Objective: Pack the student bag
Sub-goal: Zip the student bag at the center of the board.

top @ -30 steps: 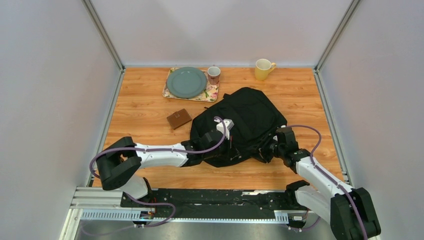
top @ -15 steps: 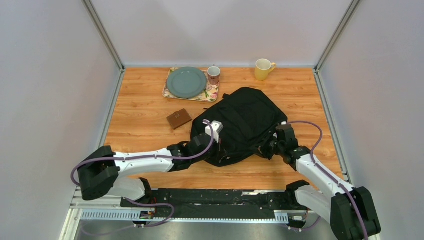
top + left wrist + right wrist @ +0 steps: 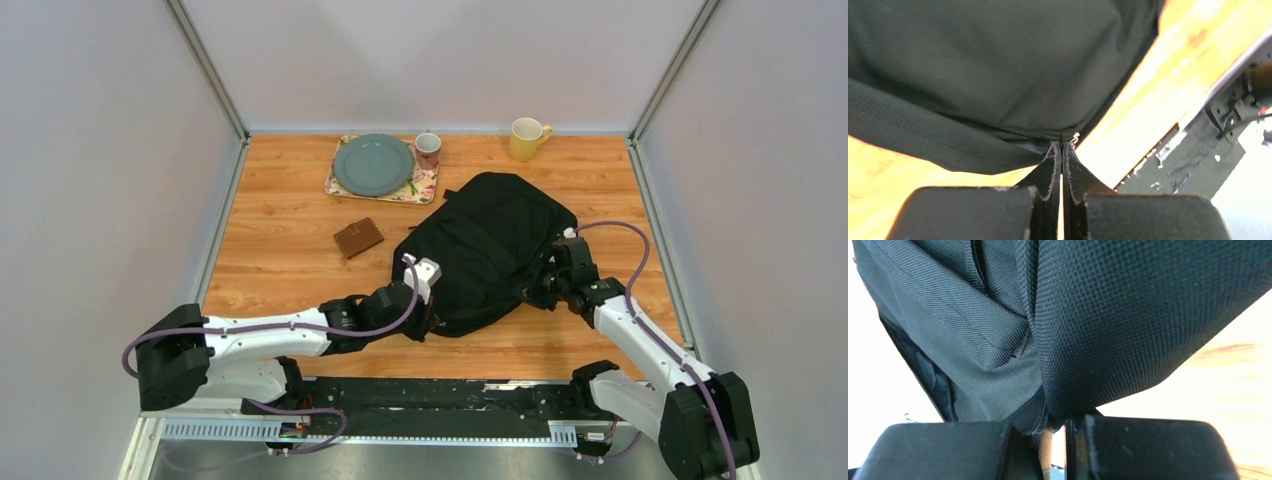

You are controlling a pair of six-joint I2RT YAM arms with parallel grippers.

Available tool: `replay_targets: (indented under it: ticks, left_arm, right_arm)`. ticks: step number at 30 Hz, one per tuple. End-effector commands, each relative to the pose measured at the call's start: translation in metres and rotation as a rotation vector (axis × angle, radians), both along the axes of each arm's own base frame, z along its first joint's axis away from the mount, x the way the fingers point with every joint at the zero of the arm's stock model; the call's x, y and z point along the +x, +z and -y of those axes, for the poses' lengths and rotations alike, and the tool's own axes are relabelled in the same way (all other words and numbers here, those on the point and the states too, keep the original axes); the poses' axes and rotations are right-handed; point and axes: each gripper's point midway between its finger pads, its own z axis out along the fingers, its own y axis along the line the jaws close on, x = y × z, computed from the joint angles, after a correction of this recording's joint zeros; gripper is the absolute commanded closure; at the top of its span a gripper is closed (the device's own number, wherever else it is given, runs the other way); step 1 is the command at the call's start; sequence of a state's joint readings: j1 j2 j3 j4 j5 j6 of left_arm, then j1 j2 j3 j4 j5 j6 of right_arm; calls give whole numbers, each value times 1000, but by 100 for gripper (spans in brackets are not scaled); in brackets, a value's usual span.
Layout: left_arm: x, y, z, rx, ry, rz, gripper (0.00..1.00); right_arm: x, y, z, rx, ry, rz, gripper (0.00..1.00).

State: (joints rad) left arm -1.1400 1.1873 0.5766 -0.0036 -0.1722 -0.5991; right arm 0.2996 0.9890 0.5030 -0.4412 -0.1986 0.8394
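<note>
The student bag, black and soft, lies in the middle of the wooden table. My left gripper is at its near left edge. In the left wrist view the left gripper is shut, its tips pinched at the zipper line beside a small silver zipper pull; a pale gap shows in the zipper left of the tips. My right gripper is at the bag's right edge. In the right wrist view the right gripper is shut on a fold of the bag's woven fabric.
A floral tray with a teal plate sits at the back, a small mug beside it and a yellow mug further right. A brown wallet lies left of the bag. Grey walls close in both sides.
The right gripper has closed on the bag's edge. The left arm has drawn back toward the near left along the bag, still shut. The bag has hardly shifted.
</note>
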Motion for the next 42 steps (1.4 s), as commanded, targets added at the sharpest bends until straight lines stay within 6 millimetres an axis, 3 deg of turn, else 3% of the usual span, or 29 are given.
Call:
replay_targets:
  ticks: [1,4,9,13,18,21,23,24,25,26,28,31,32,34,36,42]
  left_arm:
    - [-36,-3,22,27,-203,-6,100]
    - [-51,-4,41,-3,-270,-22,100]
    - [-77,-9,68,66,-414,-5,100]
    - [-101,-1,91,-17,-521,-32,100]
    - [-108,12,113,-54,-590,-18,100]
    - [-95,11,120,-27,-532,4,100]
    - [-83,6,118,22,-478,21,100]
    - [-82,6,117,31,-462,13,100]
    - [-77,3,113,54,-429,17,100]
    - [-73,3,109,57,-407,27,100]
    - [-70,4,106,41,-375,34,100]
    - [-62,6,97,31,-329,48,100]
    - [-61,9,96,25,-320,57,100]
    - [-59,11,94,23,-313,67,100]
    - [-57,15,94,12,-305,78,100]
    - [-55,19,94,10,-306,91,100]
  right_arm:
    - [33,22,25,-212,63,137,100]
    - [36,16,28,-273,118,105,100]
    - [49,22,27,-318,178,104,100]
    - [54,24,20,-325,255,114,99]
    - [63,21,17,-340,297,91,94]
    - [67,18,16,-348,299,56,74]
    - [62,25,26,-384,259,28,55]
    - [59,30,28,-382,230,36,47]
    - [49,27,36,-392,198,21,32]
    - [44,44,38,-371,159,81,26]
    - [28,48,37,-311,105,83,20]
    - [-5,53,30,-179,56,101,17]
    - [-19,41,27,-143,53,65,17]
    - [-35,53,6,22,90,115,16]
    - [-51,46,-6,147,73,100,15]
    - [-72,33,-17,263,70,49,15]
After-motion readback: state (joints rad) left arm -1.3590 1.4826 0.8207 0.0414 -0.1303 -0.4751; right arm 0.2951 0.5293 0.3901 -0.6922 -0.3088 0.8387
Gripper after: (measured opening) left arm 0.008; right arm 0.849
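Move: The zip pull is already pinched in the left fingertips at the student bag's near-left end. The side edge bunched in the right gripper lies about 19 cm to the left hand's right and 4 cm ahead; the bag's middle is some 11 cm right and 14 cm ahead, the brown wallet roughly 18 cm left and 18 cm ahead. From the right hand, the pull is about 19 cm left and 4 cm back, the bag's middle 10 cm left and 9 cm ahead. Keep the left gripper shut on the zip pull and draw it right and back along the bag's near end, about 11 cm right and 8 cm back, turning clockwise some 25 degrees, then ease slightly forward and left. Meanwhile hold the side edge with the right, easing it forward and right while twisting; then open wide, let go, lift about 6 cm while drawing back, and sink again beside the near-right corner. ##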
